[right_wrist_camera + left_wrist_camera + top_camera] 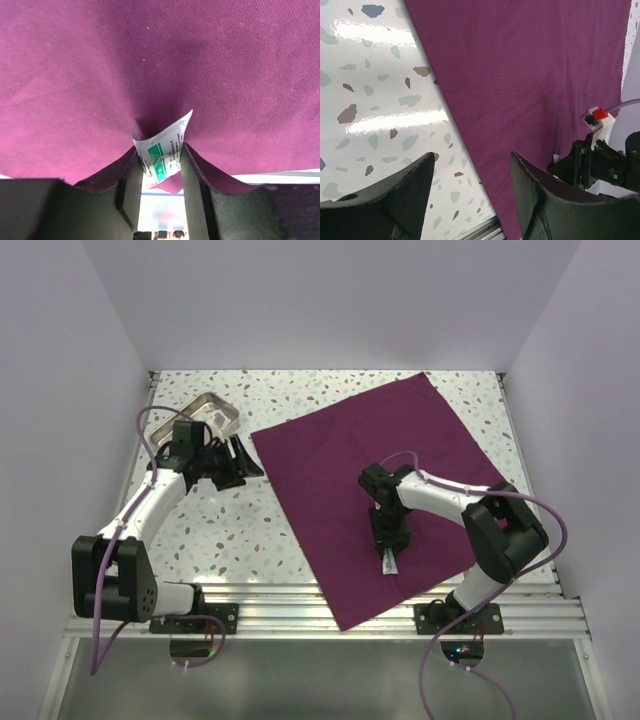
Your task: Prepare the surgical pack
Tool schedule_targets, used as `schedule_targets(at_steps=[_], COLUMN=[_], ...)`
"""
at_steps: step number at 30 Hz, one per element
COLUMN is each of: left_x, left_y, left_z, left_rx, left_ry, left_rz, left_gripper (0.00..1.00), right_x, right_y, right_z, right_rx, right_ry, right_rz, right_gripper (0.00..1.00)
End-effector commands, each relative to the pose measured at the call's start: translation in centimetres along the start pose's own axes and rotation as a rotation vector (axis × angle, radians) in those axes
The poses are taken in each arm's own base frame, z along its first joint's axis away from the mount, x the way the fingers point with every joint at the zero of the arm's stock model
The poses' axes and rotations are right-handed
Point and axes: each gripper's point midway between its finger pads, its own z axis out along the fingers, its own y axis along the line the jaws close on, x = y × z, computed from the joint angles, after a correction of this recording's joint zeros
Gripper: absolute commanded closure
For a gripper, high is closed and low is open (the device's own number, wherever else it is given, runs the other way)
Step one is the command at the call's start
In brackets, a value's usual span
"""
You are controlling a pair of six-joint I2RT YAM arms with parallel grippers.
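The surgical pack is a deep purple cloth (pixel 370 460) spread flat in a diamond shape across the right half of the table. My right gripper (pixel 387 548) presses down on the cloth's near part and is shut on a small white and green packet (pixel 388 562). In the right wrist view the packet (pixel 165 135) is curled between the two fingers (pixel 127 175), over the cloth (pixel 150 60). My left gripper (pixel 245 462) hovers open just off the cloth's left corner. In the left wrist view it (pixel 471 157) stands over the cloth's edge (pixel 530 75) with nothing between its jaws.
A shallow metal tray (pixel 207 415) sits at the back left, behind the left gripper. Speckled tabletop (pixel 230 530) lies bare left of the cloth. A metal rail (pixel 300 612) runs along the near edge. White walls close in the sides and back.
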Motion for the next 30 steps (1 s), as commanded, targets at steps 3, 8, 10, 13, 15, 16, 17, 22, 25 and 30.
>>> schedule_targets(at_steps=[3,8,10,13,15,16,17,22,25,30], left_x=[-0.7,1.5,3.6,5.2,6.3,6.5,7.3,8.0,7.7,7.8], left_y=[-2.7,-6.6,-7.9,-10.4,-11.6,-12.0,-12.6,-14.3,-15.0,-15.1], left_z=[0.2,1.3,1.9,2.5,2.8,3.1,3.2,4.2,4.8,6.3], left_rx=[0.103,0.275,0.340,0.414,0.441,0.449,0.463,0.491,0.519,0.524], left_ry=[-0.007,0.049,0.099,0.123,0.147,0.157,0.176,0.199,0.201,0.233], left_rz=[0.075,0.125,0.136,0.180,0.216,0.224,0.242,0.280,0.289,0.275], left_gripper=[0.34,0.32,0.32,0.32,0.31,0.31,0.31,0.30,0.30,0.30], right_x=[-1.3,-4.1,-6.0,-8.7,-9.7,-11.0,-11.6,-14.1,-14.9,-15.5], right_y=[0.7,2.5,3.8,5.8,6.8,7.7,8.1,11.3,12.3,13.0], right_z=[-2.0,-5.3,-7.6,-9.6,-9.9,-11.2,-11.6,-12.4,-12.5,-12.5], right_rx=[-0.010,-0.046,-0.079,-0.133,-0.170,-0.197,-0.210,-0.309,-0.336,-0.375], right_ry=[-0.050,-0.118,-0.165,-0.192,-0.166,-0.203,-0.206,-0.182,-0.177,-0.163], right_rz=[0.006,-0.001,-0.005,-0.001,0.013,0.012,0.015,0.037,0.050,0.060], right_gripper=[0.63,0.62,0.61,0.60,0.60,0.60,0.60,0.60,0.59,0.60])
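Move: Off to the right hand's left, about 34 cm away, 18 cm farther out and some 11 cm higher, waits the open, empty left gripper to which the pinched packet is being taken. From the left hand the packet lies about 20 cm back, 34 cm to the right and 12 cm below. The metal tray is 12 cm ahead of the left hand and 14 cm to its left; the cloth's left corner is 11 cm straight ahead of it, both about 12 cm below. Keeping its pinch on the packet, the right hand swings forward and left about 20 cm while climbing some 10 cm, its fingertips tilting leftward by nearly 20 degrees, and slows beside the left gripper. The left hand sweeps about 16 cm right to meet the packet over the cloth, drawing slightly back and turning clockwise, fingers still wide open. ##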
